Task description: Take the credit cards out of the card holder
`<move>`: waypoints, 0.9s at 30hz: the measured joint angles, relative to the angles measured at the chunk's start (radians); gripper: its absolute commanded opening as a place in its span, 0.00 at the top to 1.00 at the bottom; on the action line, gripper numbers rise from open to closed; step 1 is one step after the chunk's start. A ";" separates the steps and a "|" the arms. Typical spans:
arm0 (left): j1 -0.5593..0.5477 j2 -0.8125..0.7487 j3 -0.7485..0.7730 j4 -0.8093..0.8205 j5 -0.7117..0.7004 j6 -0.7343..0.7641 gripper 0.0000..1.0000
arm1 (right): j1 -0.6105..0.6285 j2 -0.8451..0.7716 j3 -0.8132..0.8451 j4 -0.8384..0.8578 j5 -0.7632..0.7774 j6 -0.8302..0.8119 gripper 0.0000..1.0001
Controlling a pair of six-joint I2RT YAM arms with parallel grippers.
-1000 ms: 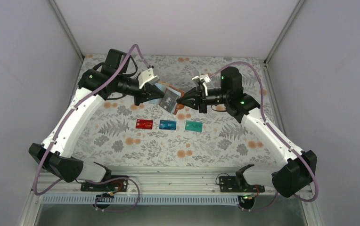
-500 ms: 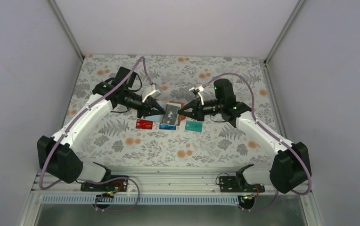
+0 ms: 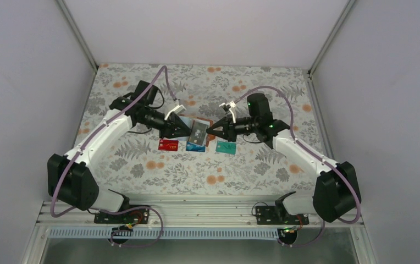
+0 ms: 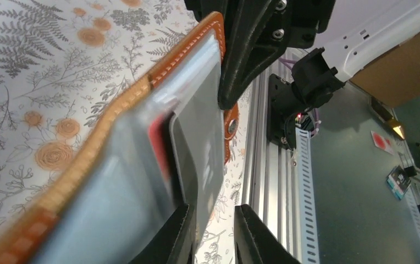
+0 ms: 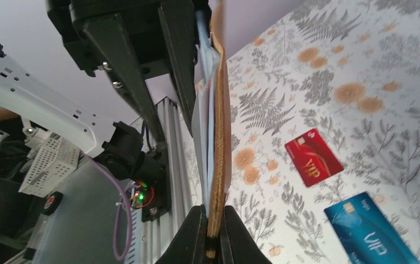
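Note:
The brown leather card holder (image 3: 205,122) hangs on edge well above the table between both grippers. My right gripper (image 3: 212,131) (image 5: 214,212) is shut on the holder's stitched brown edge (image 5: 219,137). My left gripper (image 3: 181,130) (image 4: 214,209) is open a little. A dark card (image 3: 197,132) (image 4: 197,137) sticks out of the pale pocket and rests against one finger only, with a gap to the other. A red card (image 4: 158,143) sits behind it in the holder (image 4: 186,49). On the table lie a red card (image 3: 168,144) (image 5: 313,157), a blue card (image 3: 195,146) (image 5: 367,225) and a teal card (image 3: 226,147).
The floral tablecloth (image 3: 142,165) covers the table between white walls. An aluminium rail (image 3: 208,212) with both arm bases runs along the near edge. The three loose cards lie in a row directly below the held holder.
Both arms came down and nearer with the holder, from the back middle to well above the card row. The left jaws have parted slightly off the dark card.

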 measured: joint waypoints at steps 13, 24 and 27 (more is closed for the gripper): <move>0.100 -0.109 0.240 -0.209 -0.182 0.124 0.00 | -0.009 -0.059 0.088 -0.050 0.047 -0.051 0.96; 0.124 -0.148 0.223 -0.171 -0.286 0.074 0.00 | -0.013 -0.097 0.125 -0.031 -0.005 -0.043 0.96; 0.124 -0.149 0.224 -0.169 -0.244 0.077 0.15 | -0.013 -0.097 0.124 -0.022 -0.032 -0.044 0.96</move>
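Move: The grey card in the card holder's right half has its middle about 3 cm to the right of the left hand's point, level in height, and about 3 cm to the left of the right hand, which holds that edge. The open holder's middle is roughly 1 cm to the left hand's right and 1 cm ahead. On the table, some 22 cm below, the blue card lies about 7 cm ahead and 1 cm right of the left hand, with the red card 12 cm left of the blue one. The card holder, still pinched at its right edge by the right hand, is carried up about 8 cm, tilting slightly. The left hand rises alongside, opens its barely parted fingers wide and draws some 6 cm left and a little forward, away from the grey card, ending with its fingers spread around the holder's left part; its wrist tips upward about 20 degrees. ##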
